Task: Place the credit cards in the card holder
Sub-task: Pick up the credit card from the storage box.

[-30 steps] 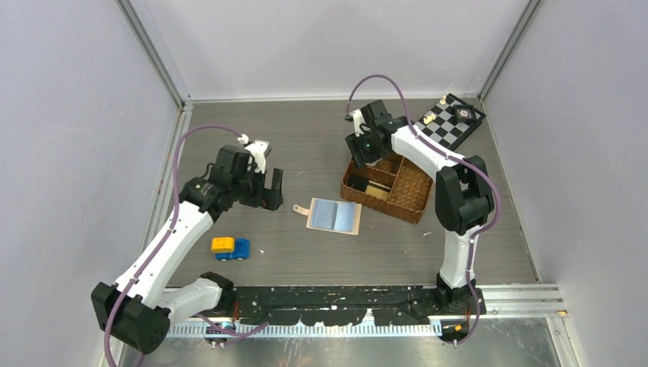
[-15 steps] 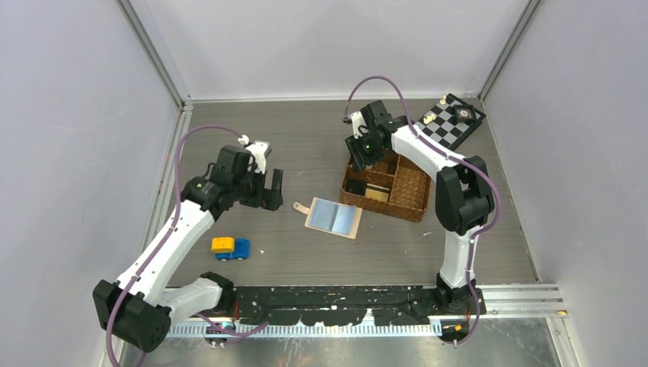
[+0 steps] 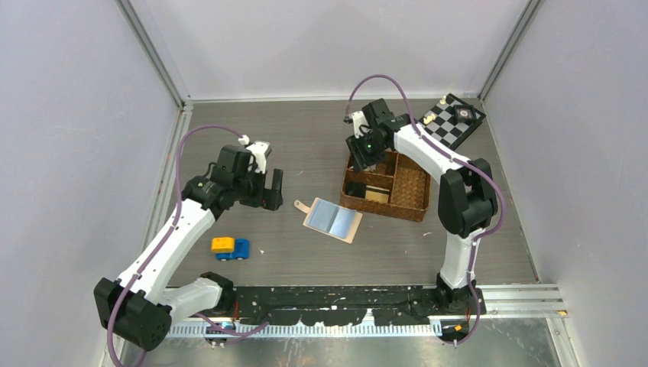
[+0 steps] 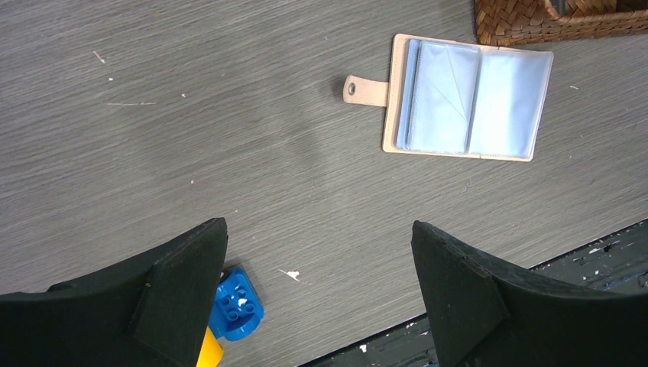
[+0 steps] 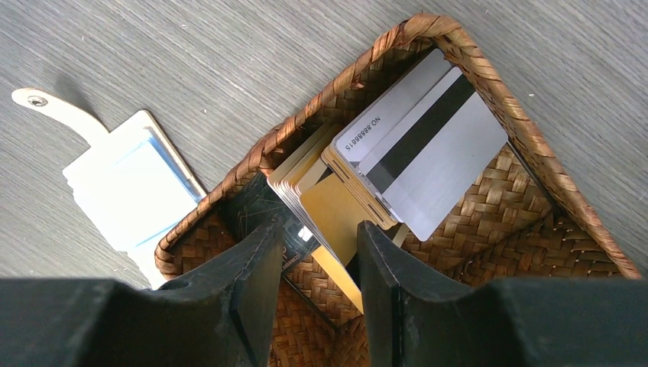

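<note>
The card holder (image 3: 332,219) lies open on the table, pale blue pockets up and snap tab pointing left; it also shows in the left wrist view (image 4: 466,99) and the right wrist view (image 5: 126,187). The credit cards (image 5: 336,214) stand as a leaning stack in the back-left compartment of a brown woven basket (image 3: 416,210), with a silver-grey card (image 5: 435,160) on top and a black card (image 5: 256,202) at the left. My right gripper (image 5: 319,233) reaches down into that compartment (image 3: 362,162), its jaws closing on the stack's corner. My left gripper (image 3: 269,195) hovers open, left of the card holder, holding nothing (image 4: 319,229).
A blue and yellow toy block (image 3: 231,247) lies near the left arm, just under its left finger (image 4: 233,306). A small chessboard (image 3: 452,121) with a few pieces sits at the back right. The basket's rim (image 5: 458,38) surrounds the cards closely.
My right gripper's jaws have narrowed onto the card stack in the basket. The card holder and basket have shifted slightly. The left arm has stayed put.
</note>
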Tool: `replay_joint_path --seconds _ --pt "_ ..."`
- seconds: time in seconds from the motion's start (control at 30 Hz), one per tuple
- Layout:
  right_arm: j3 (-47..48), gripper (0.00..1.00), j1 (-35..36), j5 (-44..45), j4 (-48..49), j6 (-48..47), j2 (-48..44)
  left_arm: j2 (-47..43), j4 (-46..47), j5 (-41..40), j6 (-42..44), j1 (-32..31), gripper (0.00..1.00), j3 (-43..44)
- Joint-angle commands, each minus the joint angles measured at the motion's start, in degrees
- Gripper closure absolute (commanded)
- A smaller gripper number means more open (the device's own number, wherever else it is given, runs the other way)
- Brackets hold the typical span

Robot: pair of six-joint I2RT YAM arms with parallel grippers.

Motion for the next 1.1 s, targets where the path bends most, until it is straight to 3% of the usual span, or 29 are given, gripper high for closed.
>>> replay_joint_path --seconds 0.0,0.27,0.47,1.07 --pt "2.19 0.55 0.26 -1.88 -2.05 0.33 -3.90 0.12 1.47 0.91 0.48 0.50 0.08 -0.02" --pt "2.69 0.65 0.29 -1.99 -2.87 0.15 -3.65 0.23 1.47 0.98 0.48 0.61 0.08 -0.04" --pt "2.71 0.68 0.32 -1.99 -2.81 0.20 -4.30 0.32 1.49 1.15 0.48 0.66 0.08 -0.07" --pt "1.49 0.92 0.40 0.70 -0.28 0.86 -8.99 -0.06 1.81 2.50 0.47 0.70 0.08 -0.09"
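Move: The gold credit card stands on edge in the storage box, already between the right hand's half-open fingers, its middle about 1 cm ahead and 3 cm below. The white card stack lies some 6 cm ahead, straight in line and 4 cm lower; the black card is about 4 cm back, 3 cm left and 5 cm down. The open card holder lies roughly 12 cm back, 10 cm left and 8 cm below. From the idle left hand the gold card is some 12 cm ahead, 24 cm right and 10 cm below. The gold credit card is pinched near its top edge: the right fingers, half open around it, close almost fully while the hand stays nearly in place, easing barely back. Still closing, the hand then rises about 2.5 cm, straight up out of the far-left compartment with hardly any wrist turn, drawing the card up away from the white stack. ##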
